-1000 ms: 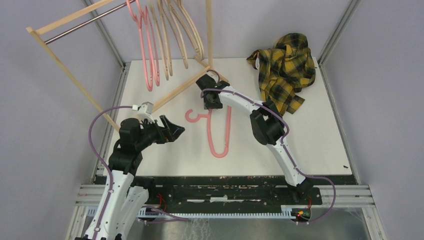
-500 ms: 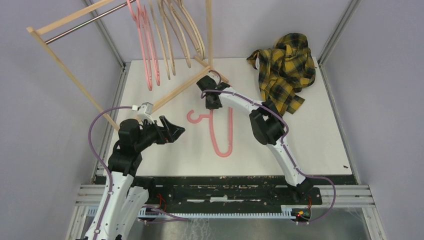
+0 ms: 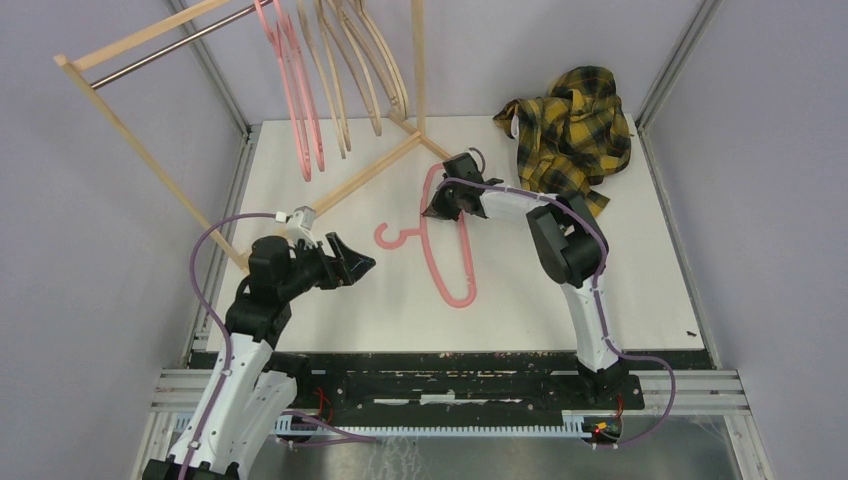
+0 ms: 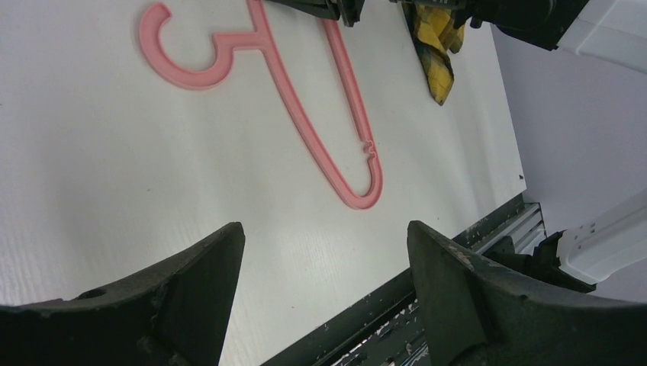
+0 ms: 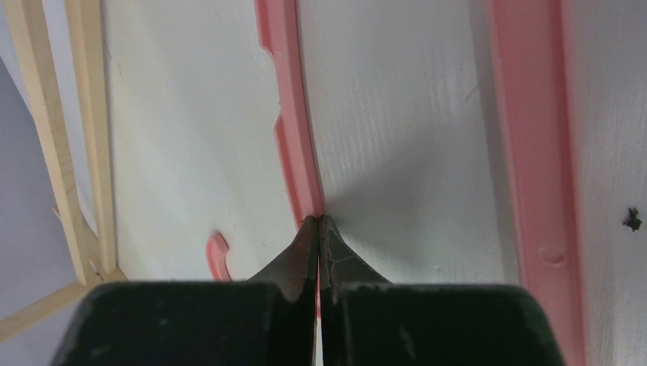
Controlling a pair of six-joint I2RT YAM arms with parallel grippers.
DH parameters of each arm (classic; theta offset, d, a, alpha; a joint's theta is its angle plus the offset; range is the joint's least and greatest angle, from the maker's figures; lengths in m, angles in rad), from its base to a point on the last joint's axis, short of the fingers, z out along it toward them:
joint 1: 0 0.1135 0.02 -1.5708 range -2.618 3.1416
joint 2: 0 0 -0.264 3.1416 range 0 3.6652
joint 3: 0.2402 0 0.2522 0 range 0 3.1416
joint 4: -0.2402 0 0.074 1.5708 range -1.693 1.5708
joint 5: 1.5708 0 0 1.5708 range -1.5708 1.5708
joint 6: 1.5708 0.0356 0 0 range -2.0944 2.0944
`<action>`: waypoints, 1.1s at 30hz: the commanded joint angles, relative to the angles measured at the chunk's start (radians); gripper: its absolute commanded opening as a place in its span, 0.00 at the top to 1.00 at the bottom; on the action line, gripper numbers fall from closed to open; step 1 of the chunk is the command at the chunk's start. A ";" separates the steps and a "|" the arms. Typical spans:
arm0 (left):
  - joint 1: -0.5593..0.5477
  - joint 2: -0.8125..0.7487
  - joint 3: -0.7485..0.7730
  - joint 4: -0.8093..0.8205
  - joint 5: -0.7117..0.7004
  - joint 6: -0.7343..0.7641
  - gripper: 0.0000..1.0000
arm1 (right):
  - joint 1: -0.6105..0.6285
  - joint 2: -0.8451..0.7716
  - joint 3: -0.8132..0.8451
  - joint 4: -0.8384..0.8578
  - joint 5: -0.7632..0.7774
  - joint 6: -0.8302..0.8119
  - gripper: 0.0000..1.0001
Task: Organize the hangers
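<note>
One pink hanger [image 3: 458, 297] lies on the white table [image 3: 620, 290], its hook [image 3: 390, 237] pointing left. My right gripper [image 3: 437, 205] is shut on the hanger's upper limb [image 5: 288, 76], the tips pinched tight on the thin plastic; the other limb [image 5: 530, 152] runs along the right of that view. My left gripper [image 3: 362, 265] hovers open left of the hook, holding nothing. In the left wrist view the same hanger [image 4: 305, 122] lies well beyond the spread left gripper [image 4: 324, 229]. More hangers, pink [image 3: 300, 110] and beige [image 3: 350, 90], hang from the rail.
The wooden rack [image 3: 130, 130] with its metal rail [image 3: 170, 50] leans over the table's back left, one foot bar [image 3: 365, 175] lying just left of my right gripper. A yellow plaid shirt [image 3: 570, 130] is heaped at the back right. Metal frame rails border the near edge [image 3: 450, 385].
My right gripper has shut on the pink hanger's limb and turned nearly in place, nudging the hanger so its lower end shifted slightly right. The left arm moved slightly and its jaws narrowed a little.
</note>
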 commanded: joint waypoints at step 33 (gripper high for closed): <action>-0.277 0.126 -0.018 0.206 -0.211 -0.105 0.17 | 0.000 0.002 0.276 -0.592 0.352 -0.613 0.39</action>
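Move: About 9 cm to the right of the right hand and 2 cm back, roughly at fingertip height, lies the straight bar of the last pink hanger. Its hook is some 9 cm left of that hand and 5 cm back; the rack's wooden foot stands about 19 cm ahead and 2 cm left. From the left hand, the straight bar is about 20 cm ahead, 25 cm right and 18 cm below. Coming free of the hanger's shoulder bar, the right hand opens its shut fingers and arcs right about 10 cm, rising some 6 cm over the hanger, then sinking to straddle the straight bar, open; it rolls about 40 degrees so the fingers point more steeply down. The left hand, still open, shifts some 4 cm right towards the hanger. ##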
